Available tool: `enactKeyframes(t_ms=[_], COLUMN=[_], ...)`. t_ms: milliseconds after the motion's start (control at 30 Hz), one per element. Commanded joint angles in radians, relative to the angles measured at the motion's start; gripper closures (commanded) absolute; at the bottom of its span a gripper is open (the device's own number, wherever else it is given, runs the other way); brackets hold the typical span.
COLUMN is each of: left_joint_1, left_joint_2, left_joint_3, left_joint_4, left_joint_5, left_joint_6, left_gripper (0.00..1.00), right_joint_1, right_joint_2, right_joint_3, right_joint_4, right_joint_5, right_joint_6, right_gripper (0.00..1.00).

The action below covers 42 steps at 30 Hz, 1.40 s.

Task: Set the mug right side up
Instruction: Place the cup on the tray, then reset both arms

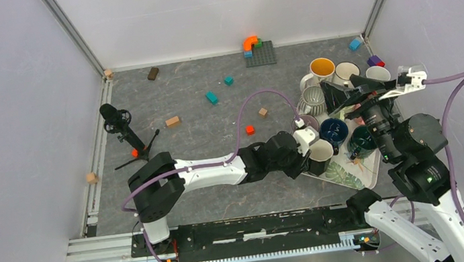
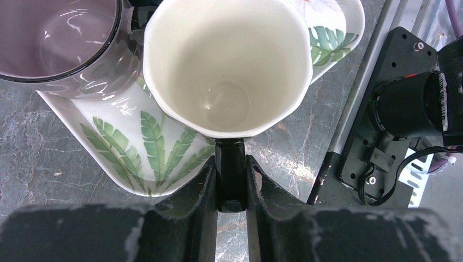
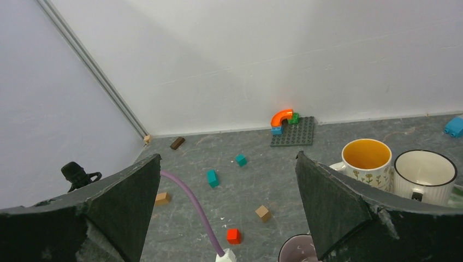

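The mug has a cream inside and a black handle. My left gripper is shut on that handle. The mug's mouth faces my left wrist camera, over the near-left corner of the leaf-patterned tray. In the top view the mug shows its open mouth upward at the tray's left edge, with the left gripper beside it. Higher up, my right gripper hangs above the back of the tray. Its jaws stand wide open with nothing between them.
The tray also carries a purple glass mug, a ribbed grey mug, a dark blue mug and a dark green mug; a yellow-lined mug and white mugs stand just behind it. A microphone tripod stands left. Small blocks and a baseplate lie behind.
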<state>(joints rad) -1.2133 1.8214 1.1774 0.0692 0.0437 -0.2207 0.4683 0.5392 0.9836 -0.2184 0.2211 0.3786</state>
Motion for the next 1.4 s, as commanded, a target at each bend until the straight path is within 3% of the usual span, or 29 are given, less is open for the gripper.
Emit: enactKeyframes(t_ms=[0, 500, 833, 1033, 1200, 1367], left_joint_1=[-0.006, -0.007, -0.004, 0.026, 0.114, 0.301], left_joint_2=[0.009, -0.020, -0.229, -0.369, -0.515, -0.654], left_joint_3=[0.029, 0.052, -0.007, -0.019, -0.063, -0.092], left_joint_4=[0.031, -0.021, -0.107, -0.246, -0.335, -0.418], left_joint_5=[-0.018, -0.040, -0.134, -0.214, -0.226, -0.163], left_joint_6=[0.046, 0.042, -0.087, -0.170, -0.219, -0.275], left_gripper=[0.73, 0.51, 0.02, 0.00, 0.00, 0.00], right_joint_1=[-0.003, -0.002, -0.002, -0.002, -0.002, -0.002], right_joint_2=[0.011, 0.011, 0.012, 0.024, 0.075, 0.159], right_joint_3=[-0.003, -0.001, 0.001, 0.009, 0.024, 0.018], right_joint_4=[0.056, 0.059, 0.048, 0.048, 0.041, 0.048], right_joint_5=[-0.010, -0.015, -0.017, -0.023, -0.081, -0.192], right_joint_6=[0.007, 0.013, -0.010, -0.032, -0.050, -0.050], right_gripper=[0.02, 0.02, 0.02, 0.02, 0.02, 0.02])
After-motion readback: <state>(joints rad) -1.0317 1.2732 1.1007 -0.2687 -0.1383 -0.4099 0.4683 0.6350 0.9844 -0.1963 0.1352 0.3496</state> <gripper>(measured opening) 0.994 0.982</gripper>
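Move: The left fingers still hold the handle of the dark mug with the cream inside, whose middle lies about 5 cm right, 2 cm ahead and level. The purple mug is some 10 cm ahead and 2 cm right, the navy mug 9 cm ahead and 10 cm right, the red block 13 cm ahead, 15 cm left and lower. From the high right hand, the dark mug is roughly 34 cm below, 4 cm back and 2 cm left. Left fingers open off the mug's handle, rise, then swing left, about 14 cm each; right hand edges left. ##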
